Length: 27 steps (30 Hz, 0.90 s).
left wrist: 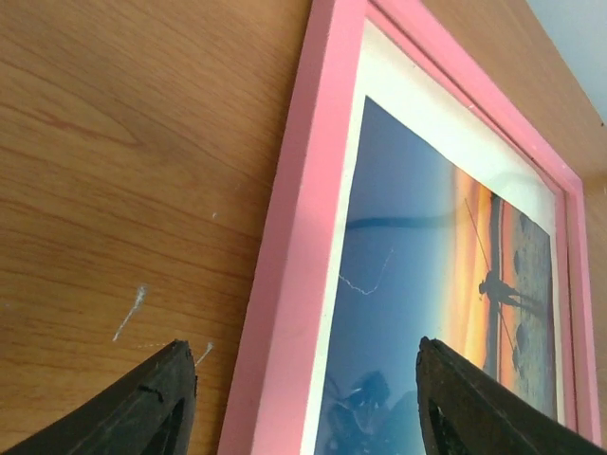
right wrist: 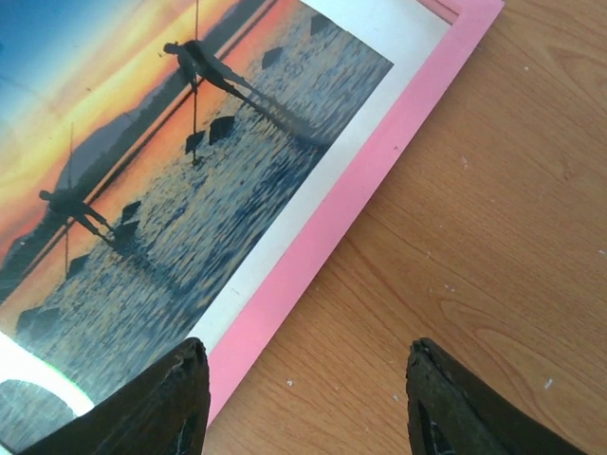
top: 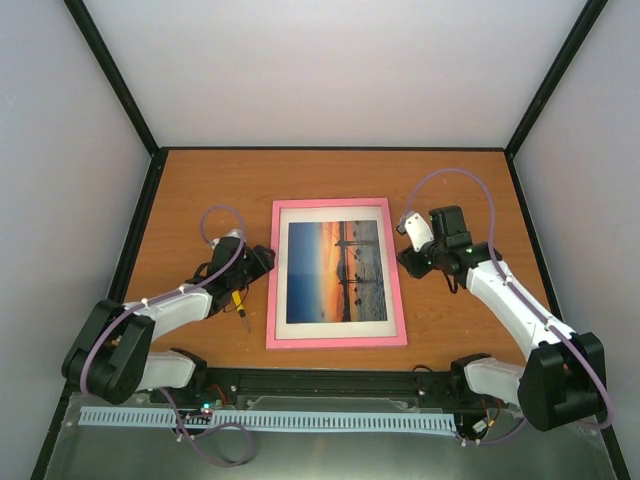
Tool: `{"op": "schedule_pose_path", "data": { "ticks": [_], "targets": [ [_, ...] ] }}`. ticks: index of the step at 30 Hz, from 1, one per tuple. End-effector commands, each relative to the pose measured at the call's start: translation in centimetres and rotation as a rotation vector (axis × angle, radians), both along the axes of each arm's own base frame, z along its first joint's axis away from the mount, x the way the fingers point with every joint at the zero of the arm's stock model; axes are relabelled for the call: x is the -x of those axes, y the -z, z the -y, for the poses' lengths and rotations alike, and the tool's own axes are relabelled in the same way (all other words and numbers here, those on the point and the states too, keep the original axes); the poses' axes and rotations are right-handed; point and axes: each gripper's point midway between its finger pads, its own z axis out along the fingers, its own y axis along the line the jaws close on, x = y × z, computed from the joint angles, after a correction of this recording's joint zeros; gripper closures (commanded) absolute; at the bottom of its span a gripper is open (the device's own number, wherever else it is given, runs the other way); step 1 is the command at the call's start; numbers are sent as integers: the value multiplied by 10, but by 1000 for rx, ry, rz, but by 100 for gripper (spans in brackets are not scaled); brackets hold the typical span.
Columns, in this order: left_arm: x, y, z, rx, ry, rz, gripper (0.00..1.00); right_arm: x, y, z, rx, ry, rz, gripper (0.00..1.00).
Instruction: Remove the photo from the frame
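The pink frame [top: 336,341] lies flat and face up in the middle of the wooden table. The photo [top: 336,271], an orange-and-blue sunset, sits inside it behind a white mat [top: 282,270]. My left gripper [top: 262,262] hovers at the frame's left side. In the left wrist view it is open [left wrist: 305,349], one fingertip over bare wood and the other over the photo [left wrist: 417,275], straddling the pink edge [left wrist: 303,218]. My right gripper [top: 408,262] is at the frame's right side, also open [right wrist: 305,347], with its left finger over the photo [right wrist: 190,171] and mat, beside the pink edge [right wrist: 360,199], and its right finger over wood.
A small yellow-handled tool [top: 239,305] lies on the table under the left arm, just left of the frame. A black rail [top: 330,383] runs along the near table edge. Pale walls with black posts enclose the table on three sides.
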Motion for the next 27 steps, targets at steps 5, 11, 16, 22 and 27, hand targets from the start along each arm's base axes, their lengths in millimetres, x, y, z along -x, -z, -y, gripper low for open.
{"op": "schedule_pose_path", "data": {
  "ticks": [5,11,16,22,27],
  "targets": [
    [-4,-28,-4,-122,77,109,36,-11,21,-1,18,23,-114,43],
    [1,-45,-7,-162,103,124,35,-30,25,-7,-6,69,-159,43],
    [8,-42,0,-131,144,98,34,-45,43,-11,-20,130,-231,43],
    [17,-18,7,-92,177,21,34,-53,68,-12,-26,195,-308,42],
    [21,0,12,-87,206,-29,35,-54,83,-13,-27,208,-340,41]
  ]
}}
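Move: The frame lies flat between the hands. Its right rail has its middle about 4 cm left of the right gripper, level with it fore and aft and some 11 cm below; the photo's middle is about 17 cm left at the same depth. From the left gripper, the left rail's middle is about 2 cm right, 3 cm back and 5 cm down, and the screwdriver about 5 cm left, 10 cm back and 6 cm down. Bring the open right gripper down about 8 cm in two stages, reaching some 4 cm forward along the frame's right rail between them, and tip the fingers about 20 degrees steeper as it closes in on the rail. Lift the open left gripper about 3.5 cm off the left rail, then let it sink most of the way again, easing back a little. ##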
